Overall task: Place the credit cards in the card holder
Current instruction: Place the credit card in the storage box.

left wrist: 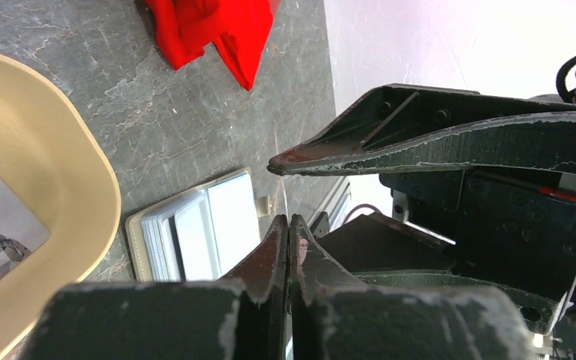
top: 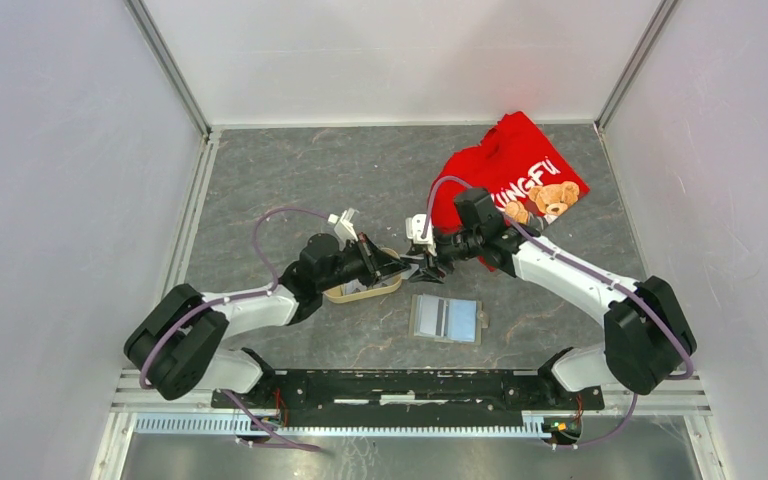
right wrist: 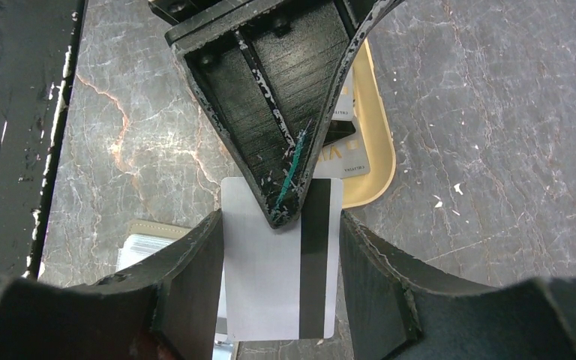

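A pale grey credit card [right wrist: 270,277] with a dark stripe hangs above the table, its two long edges pressed between the fingers of my right gripper [right wrist: 280,217]. My left gripper [left wrist: 288,219] meets it from the other side, jaws shut flat on the card's far end, one fingertip [right wrist: 285,210] lying across its face. The grippers meet tip to tip above the table [top: 415,262]. The card holder [top: 446,318] lies open just below them, pale pockets up [left wrist: 195,232]. More credit cards [right wrist: 345,154] lie in the beige tray [top: 355,293].
A red shirt [top: 515,175] with a bear print lies at the back right. The beige oval tray [left wrist: 60,187] sits under the left arm, left of the card holder. White walls close in the table on three sides.
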Controlling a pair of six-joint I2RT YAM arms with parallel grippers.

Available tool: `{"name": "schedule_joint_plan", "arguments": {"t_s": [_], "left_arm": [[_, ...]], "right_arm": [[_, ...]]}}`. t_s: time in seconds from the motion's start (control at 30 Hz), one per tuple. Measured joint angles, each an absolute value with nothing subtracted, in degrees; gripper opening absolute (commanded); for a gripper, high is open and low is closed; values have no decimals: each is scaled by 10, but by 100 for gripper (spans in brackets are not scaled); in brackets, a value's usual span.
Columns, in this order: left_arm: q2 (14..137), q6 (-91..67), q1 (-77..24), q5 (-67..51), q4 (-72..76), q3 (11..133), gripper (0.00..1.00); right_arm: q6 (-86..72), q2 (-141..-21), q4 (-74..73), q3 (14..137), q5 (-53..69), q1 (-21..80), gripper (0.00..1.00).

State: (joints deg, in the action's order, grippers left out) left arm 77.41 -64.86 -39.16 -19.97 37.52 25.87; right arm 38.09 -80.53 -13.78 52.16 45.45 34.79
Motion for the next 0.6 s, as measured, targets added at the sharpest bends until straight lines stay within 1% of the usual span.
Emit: {"name": "schedule_joint_plan", "arguments": {"t_s": [0.1,0.2,0.3,0.4,0.43,0.53,0.6], "left_arm": [[780,-632,-393,-201,374,260,2],[772,-560,-394,-201,347,267,2],[733,-449,-394,-204,288,268,2],[693,-318,-393,-245,216,289,2],[691,-306,-394,-249,210,293,2],[698,-202,-401,-294,139,340,2],[713,-135,-420,-307,91,376,2]], "right_arm": [[384,-805,-142,521,445,349,75],[424,-803,-188,533,430,351,98],[476,-780,-246,539,418,340,98],[515,-724,-293,533,423,314,98],[517,-707,-296,529,427,307,98],[515,-657,-299,508,474,278,97],[497,-655,-297,501,522,260,93]]}}
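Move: The left fingers are already shut on the credit card's left end, with its middle about 3 cm to their right; the right hand still has the card by its long edges, its hand point roughly at the middle of the card. The card holder lies about 9 cm right of the left hand, 7 cm back and 14 cm below; from the right hand, 6 cm right, 7 cm back, 14 cm below. The beige tray sits about 8 cm left of the left hand, 2 cm farther out and 13 cm lower. The right fingers spread wide and let go of the card's edges, and that hand draws off about 6 cm to the right and 4 cm up, slipping back a little near the end. The left hand keeps its pinch, dips a centimetre and eases left off the parting fingers, then returns right and up while drawing back about 3 cm towards the card holder, rolling the card some 50 degrees about its finger line (clockwise looking along the fingers), with the fingertips swinging round to point more squarely right. ##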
